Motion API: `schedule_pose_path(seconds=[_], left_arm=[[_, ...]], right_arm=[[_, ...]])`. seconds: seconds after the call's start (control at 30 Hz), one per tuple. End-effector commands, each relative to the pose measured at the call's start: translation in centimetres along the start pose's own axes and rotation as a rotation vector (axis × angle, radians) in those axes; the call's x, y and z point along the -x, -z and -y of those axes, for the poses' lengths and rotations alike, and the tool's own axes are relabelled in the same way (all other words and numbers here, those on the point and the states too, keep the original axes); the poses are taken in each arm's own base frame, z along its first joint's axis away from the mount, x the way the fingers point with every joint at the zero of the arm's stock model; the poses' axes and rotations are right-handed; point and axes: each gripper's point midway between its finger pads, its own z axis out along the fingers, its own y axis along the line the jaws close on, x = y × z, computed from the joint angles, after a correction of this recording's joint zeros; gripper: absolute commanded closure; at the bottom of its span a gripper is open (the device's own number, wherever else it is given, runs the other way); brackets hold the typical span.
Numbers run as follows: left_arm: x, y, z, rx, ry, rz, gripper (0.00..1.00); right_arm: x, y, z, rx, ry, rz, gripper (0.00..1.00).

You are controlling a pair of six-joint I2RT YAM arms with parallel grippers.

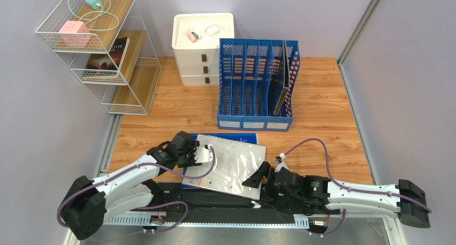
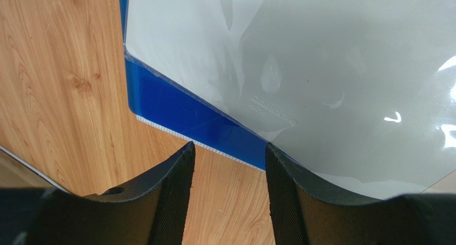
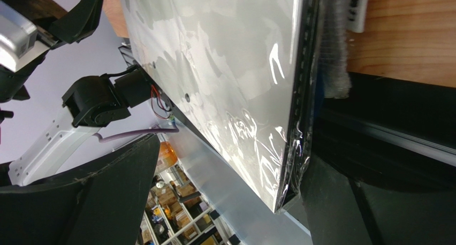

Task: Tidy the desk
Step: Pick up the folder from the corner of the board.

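Note:
The desk [image 1: 321, 143] is a light wooden top. Near its front edge, a flat grey item in shiny plastic wrap [image 1: 235, 162] lies on a blue folder [image 1: 227, 138]. My left gripper [image 1: 202, 155] is at the item's left edge. It is open, with only bare wood [image 2: 53, 95] between its fingers, and the folder [image 2: 176, 106] and the wrapped item [image 2: 321, 68] lie just beyond the tips. My right gripper [image 1: 258, 175] stands wide open around the item's near right corner [image 3: 283, 191], one finger on each side, and is not closed on it.
A blue slotted file rack [image 1: 257, 84] stands mid-desk with a book [image 1: 283, 84] in its right slot. Behind it is a white drawer unit [image 1: 200, 41]. A white wire shelf [image 1: 101, 47] holds small things at the back left. The arms' black base rail [image 1: 214, 199] runs along the near edge.

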Motion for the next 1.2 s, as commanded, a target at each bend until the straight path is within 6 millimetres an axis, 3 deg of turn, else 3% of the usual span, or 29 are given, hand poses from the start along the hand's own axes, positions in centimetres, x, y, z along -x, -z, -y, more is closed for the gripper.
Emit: schedule_pose_path(seconds=[0.0, 0.17, 0.57, 0.73, 0.93, 1.17], left_arm=[[1.5, -0.8, 0.1, -0.008, -0.002, 0.063, 0.43], [2.0, -0.7, -0.1, -0.017, 0.012, 0.067, 0.43], [2.4, -0.4, -0.1, -0.009, 0.019, 0.087, 0.43], [2.6, -0.2, -0.1, -0.007, 0.022, 0.096, 0.43], [3.2, 0.3, 0.0, -0.011, 0.027, 0.121, 0.43], [3.6, 0.4, 0.2, -0.014, 0.036, 0.135, 0.43]], right_arm=[[0.6, 0.7, -6.0, 0.222, -0.03, 0.07, 0.0], [-0.1, 1.9, -8.7, 0.273, 0.005, 0.069, 0.02], [0.8, 3.3, -11.4, 0.321, 0.046, 0.14, 0.05], [1.7, 2.3, -10.9, 0.317, 0.053, 0.195, 0.1], [2.6, 1.5, -10.3, 0.25, 0.104, 0.262, 0.23], [2.8, 1.6, -11.2, 0.257, 0.121, 0.281, 0.38]])
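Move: The folder is the pale sheet-like one on top. Its near-right corner is already between the right hand's open fingers, and its middle lies about 13 cm left, 6 cm ahead and 3 cm below. The blue folder underneath is centred some 14 cm left and 7 cm ahead; the blue rack's middle stands roughly 30 cm straight ahead. From the left hand, the folder's middle is about 15 cm right and 6 cm back. Raise the right gripper about 7 cm, easing a little left, with the lower finger under the folder's right edge near its near corner. Then carry it some 4 cm forward and let it sink about 2 cm, tipping the fingers upward some 15 degrees and closing them about a third around the edge. Let the left gripper drift about 2 cm right over the folder's left side, its opening unchanged. ##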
